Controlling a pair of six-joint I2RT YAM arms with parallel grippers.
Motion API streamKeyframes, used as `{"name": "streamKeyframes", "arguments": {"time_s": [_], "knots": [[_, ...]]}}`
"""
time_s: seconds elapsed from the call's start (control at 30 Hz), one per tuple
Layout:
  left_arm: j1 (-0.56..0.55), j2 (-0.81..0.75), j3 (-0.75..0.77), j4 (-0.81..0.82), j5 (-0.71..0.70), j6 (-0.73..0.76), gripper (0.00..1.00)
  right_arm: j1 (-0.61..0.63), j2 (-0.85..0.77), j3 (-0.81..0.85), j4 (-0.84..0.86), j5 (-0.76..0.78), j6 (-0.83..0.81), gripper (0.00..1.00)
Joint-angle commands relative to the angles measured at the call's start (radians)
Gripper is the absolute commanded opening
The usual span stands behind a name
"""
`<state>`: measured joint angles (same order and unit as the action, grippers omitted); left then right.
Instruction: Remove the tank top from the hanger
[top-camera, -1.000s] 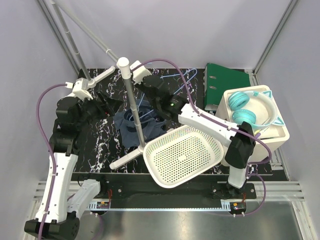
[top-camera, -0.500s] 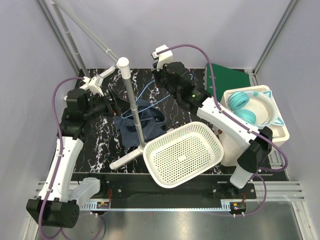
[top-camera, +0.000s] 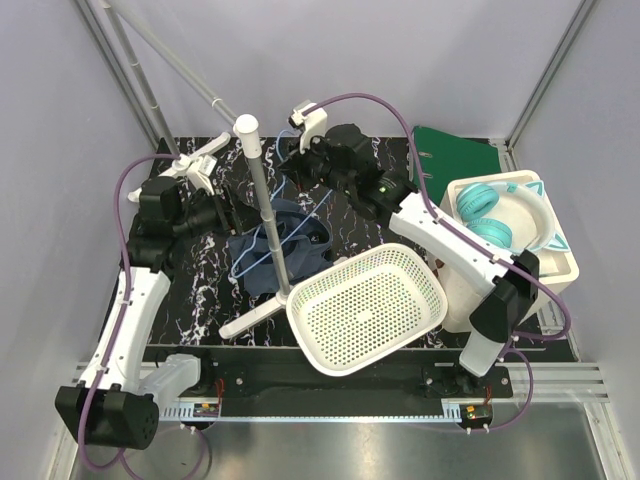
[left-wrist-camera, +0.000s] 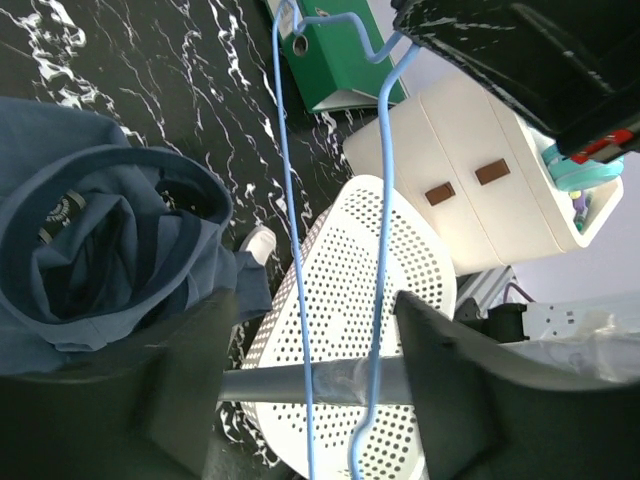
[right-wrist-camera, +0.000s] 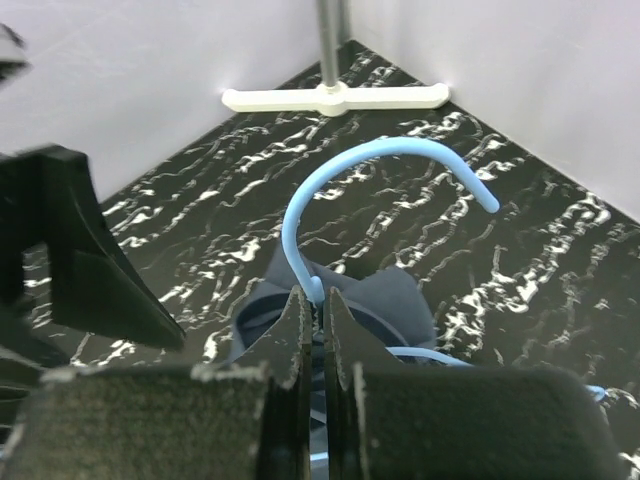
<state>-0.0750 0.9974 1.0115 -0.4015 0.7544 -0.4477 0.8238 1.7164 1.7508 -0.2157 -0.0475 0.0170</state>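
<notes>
The dark navy tank top lies crumpled on the black marbled table, beside the foot of the stand pole. My right gripper hangs above its far edge, shut on the neck of the light-blue wire hanger. In the right wrist view the jaws pinch the wire just under the hook. In the left wrist view the hanger's wires run bare, with the tank top on the table to their left. My left gripper is open, and the wires and the pole show between its fingers.
The grey stand pole rises between the two grippers, its white foot on the table. A white perforated basket sits tilted at the front. A green binder and a white box with teal headphones are at the right.
My right arm shifted a little and turned, swinging the hanger with it. The left arm reached in toward the wires, and its jaws narrowed a little.
</notes>
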Motion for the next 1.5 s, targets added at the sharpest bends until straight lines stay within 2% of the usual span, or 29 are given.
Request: {"name": "streamKeyframes", "arguments": {"time_s": [0.0, 0.1, 0.13, 0.2, 0.23, 0.27, 0.3, 0.37, 0.4, 0.47, 0.57, 0.7, 0.8, 0.9, 0.93, 1.0, 1.07, 1.17, 1.2, 1.23, 1.3, 1.47], "knots": [[-0.002, -0.002, -0.007, 0.053, 0.072, 0.004, 0.6, 0.014, 0.023, 0.073, 0.01, -0.087, 0.043, 0.0], [0.0, 0.0, -0.005, 0.064, 0.092, -0.005, 0.48, 0.017, 0.037, 0.087, 0.009, -0.109, 0.06, 0.0], [-0.002, 0.0, -0.004, 0.066, 0.089, -0.005, 0.31, 0.017, 0.04, 0.091, 0.01, -0.114, 0.06, 0.0], [0.0, -0.003, -0.005, 0.061, 0.06, -0.006, 0.09, 0.018, 0.04, 0.095, 0.009, -0.114, 0.075, 0.0], [0.001, -0.006, 0.001, 0.037, 0.034, -0.006, 0.0, 0.018, 0.037, 0.095, 0.006, -0.103, 0.083, 0.04], [0.001, -0.023, 0.004, 0.027, -0.04, -0.012, 0.0, 0.018, 0.035, 0.095, -0.002, -0.094, 0.098, 0.13], [0.001, -0.038, 0.006, 0.015, -0.096, -0.022, 0.0, 0.018, 0.032, 0.095, -0.01, -0.081, 0.104, 0.32], [0.009, -0.078, 0.003, -0.02, -0.273, -0.066, 0.0, 0.017, 0.022, 0.098, -0.042, -0.016, 0.127, 0.47], [0.012, -0.133, -0.004, -0.02, -0.323, -0.086, 0.0, 0.017, 0.015, 0.098, -0.056, 0.012, 0.135, 0.64], [0.03, -0.186, -0.014, -0.026, -0.439, -0.135, 0.0, 0.015, -0.011, 0.09, -0.08, 0.115, 0.15, 0.83], [0.055, -0.241, 0.005, -0.045, -0.525, -0.157, 0.0, 0.0, -0.064, 0.056, -0.125, 0.227, 0.179, 0.98], [0.073, -0.263, 0.058, -0.053, -0.601, -0.158, 0.0, -0.043, -0.158, -0.026, -0.123, 0.25, 0.216, 1.0], [0.147, -0.235, 0.168, -0.1, -0.653, -0.114, 0.0, -0.06, -0.224, -0.077, -0.125, 0.251, 0.202, 0.99], [0.251, -0.158, 0.301, -0.149, -0.612, -0.079, 0.0, -0.061, -0.267, -0.12, -0.122, 0.255, 0.175, 1.0], [0.323, -0.137, 0.34, -0.132, -0.578, -0.086, 0.0, -0.063, -0.276, -0.14, -0.119, 0.256, 0.17, 1.0], [0.404, -0.077, 0.361, -0.087, -0.398, -0.114, 0.0, -0.061, -0.302, -0.158, -0.11, 0.255, 0.158, 1.0], [0.51, -0.045, 0.357, 0.047, -0.212, -0.193, 0.0, -0.061, -0.314, -0.186, -0.094, 0.248, 0.143, 1.0], [0.607, 0.027, 0.326, 0.275, -0.026, -0.327, 0.0, -0.061, -0.333, -0.214, -0.086, 0.229, 0.126, 1.0], [0.635, 0.058, 0.308, 0.47, 0.023, -0.376, 0.0, -0.063, -0.343, -0.229, -0.086, 0.222, 0.126, 1.0], [0.638, 0.081, 0.293, 0.543, 0.084, -0.452, 0.0, -0.061, -0.348, -0.238, -0.083, 0.219, 0.123, 1.0], [0.639, 0.14, 0.303, 0.653, 0.117, -0.482, 0.0, -0.063, -0.359, -0.26, -0.073, 0.206, 0.116, 1.0], [0.638, 0.251, 0.426, 0.578, 0.143, -0.459, 0.0, -0.061, -0.365, -0.287, -0.056, 0.186, 0.11, 1.0]]}}
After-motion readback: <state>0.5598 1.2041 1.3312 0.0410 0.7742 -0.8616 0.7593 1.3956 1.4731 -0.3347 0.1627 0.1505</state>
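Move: The empty hanger's near wire already stands between the left hand's open fingers, about 1 cm ahead and 1 cm to the right. The rack post is roughly 5 cm to this hand's right, level with it; the tank top lies some 9 cm ahead, 4 cm right and 26 cm below. The right hand still pinches the hanger's neck; the left fingers it hands over to are about 8 cm back, 7 cm left and 7 cm below. Nearly still at first, the left hand shuts on the hanger wire, and the right fingers then open wide and let go of the neck. Leftward and up, away from the post, the left hand carries the hanger about 20 cm, swinging counter-clockwise, fingertips tilting up, then forward. The right hand backs off some 13 cm to the right, turning clockwise, rising briefly and sinking again. ##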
